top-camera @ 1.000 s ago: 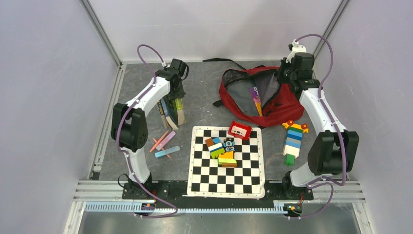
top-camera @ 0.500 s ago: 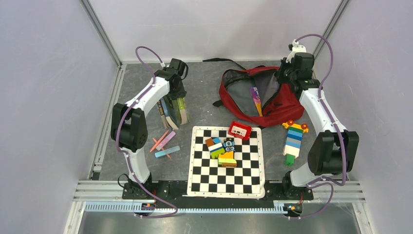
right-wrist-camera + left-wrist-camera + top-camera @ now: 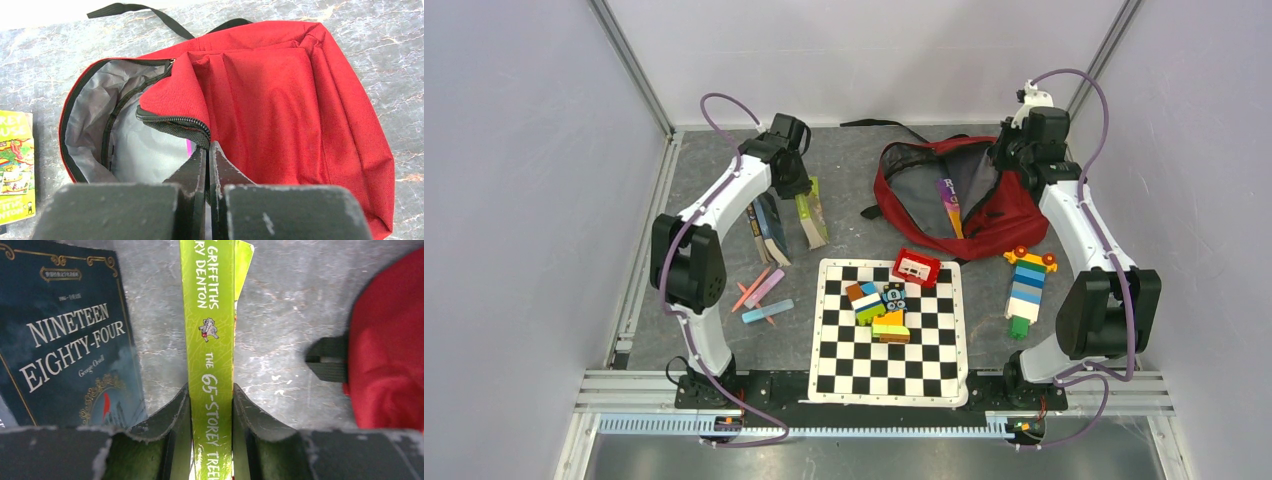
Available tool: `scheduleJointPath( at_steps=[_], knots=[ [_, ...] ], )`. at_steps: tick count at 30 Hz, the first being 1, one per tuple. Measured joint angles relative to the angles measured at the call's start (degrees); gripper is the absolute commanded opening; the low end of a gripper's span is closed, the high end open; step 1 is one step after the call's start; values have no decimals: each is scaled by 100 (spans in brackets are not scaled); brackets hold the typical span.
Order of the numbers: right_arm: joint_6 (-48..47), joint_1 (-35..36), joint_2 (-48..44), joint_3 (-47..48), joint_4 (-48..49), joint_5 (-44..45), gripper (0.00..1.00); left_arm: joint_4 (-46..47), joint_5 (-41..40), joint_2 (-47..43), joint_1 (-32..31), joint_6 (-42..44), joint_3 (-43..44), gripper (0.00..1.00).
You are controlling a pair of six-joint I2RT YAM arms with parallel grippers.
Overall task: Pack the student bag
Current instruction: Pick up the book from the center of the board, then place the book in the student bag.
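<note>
The student bag (image 3: 1009, 215) lies at the back right, dark red, its mouth open and grey lining showing, with a purple book (image 3: 948, 203) lying inside. My right gripper (image 3: 208, 152) is shut on the bag's black zipper edge (image 3: 175, 125) and holds the flap up over the opening. My left gripper (image 3: 210, 397) is shut on the spine of a green book (image 3: 209, 330), "The 65-Storey Treehouse". In the top view that green book (image 3: 813, 215) hangs tilted below the left gripper (image 3: 794, 186), left of the bag.
A dark blue book, "Nineteen Eighty-Four" (image 3: 65, 340), stands with another book (image 3: 768, 228) left of the green one. Markers (image 3: 762, 295) lie near the left arm. A checkerboard (image 3: 889, 370) carries toy blocks (image 3: 879, 305) and a small red toy box (image 3: 916, 267). A block tower (image 3: 1027, 285) lies right.
My left gripper has carried the green book to the right, away from the other books and towards the bag. The right arm and the bag have not moved.
</note>
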Motion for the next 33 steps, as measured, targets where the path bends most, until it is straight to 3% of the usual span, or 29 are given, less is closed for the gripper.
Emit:
scheduleJointPath(
  at_steps=[8, 14, 23, 33],
  knots=[
    [17, 0, 4, 142, -39, -7, 0, 181, 577, -59, -258, -48, 855, 2],
    [118, 0, 9, 372, -87, -9, 0, 1248, 1633, -59, -713, -579, 1471, 2],
    [568, 0, 116, 826, -114, 299, 0, 3348, 3032, 251, -1252, -2063, 1373, 2],
    [1220, 0, 125, 920, -109, 785, 0, 5416, 3456, 1215, -1384, -3136, 619, 2]
  ],
)
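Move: The left gripper already pinches the green book; the middle of the bag's opening lies some 30 cm to its right, level with it in reach and about 6 cm lower. The Roald Dahl book inside the bag is about 33 cm right and 4 cm back, and the dark blue book stands 8 cm left and 8 cm back. From the right gripper, still holding the bag's rim, the opening is about 13 cm left, 7 cm back and 17 cm below. Carry the green book with the left gripper to the right and over the bag's opening, some 28 cm in one arc: rise about 20 cm on the way, then sink about 7 cm at the end. Roll the wrist about 60 degrees so the fingers swing from downward to pointing right, keeping the pinch on the spine. Meanwhile lift the still-gripped rim with the right gripper, turning it a little clockwise. ##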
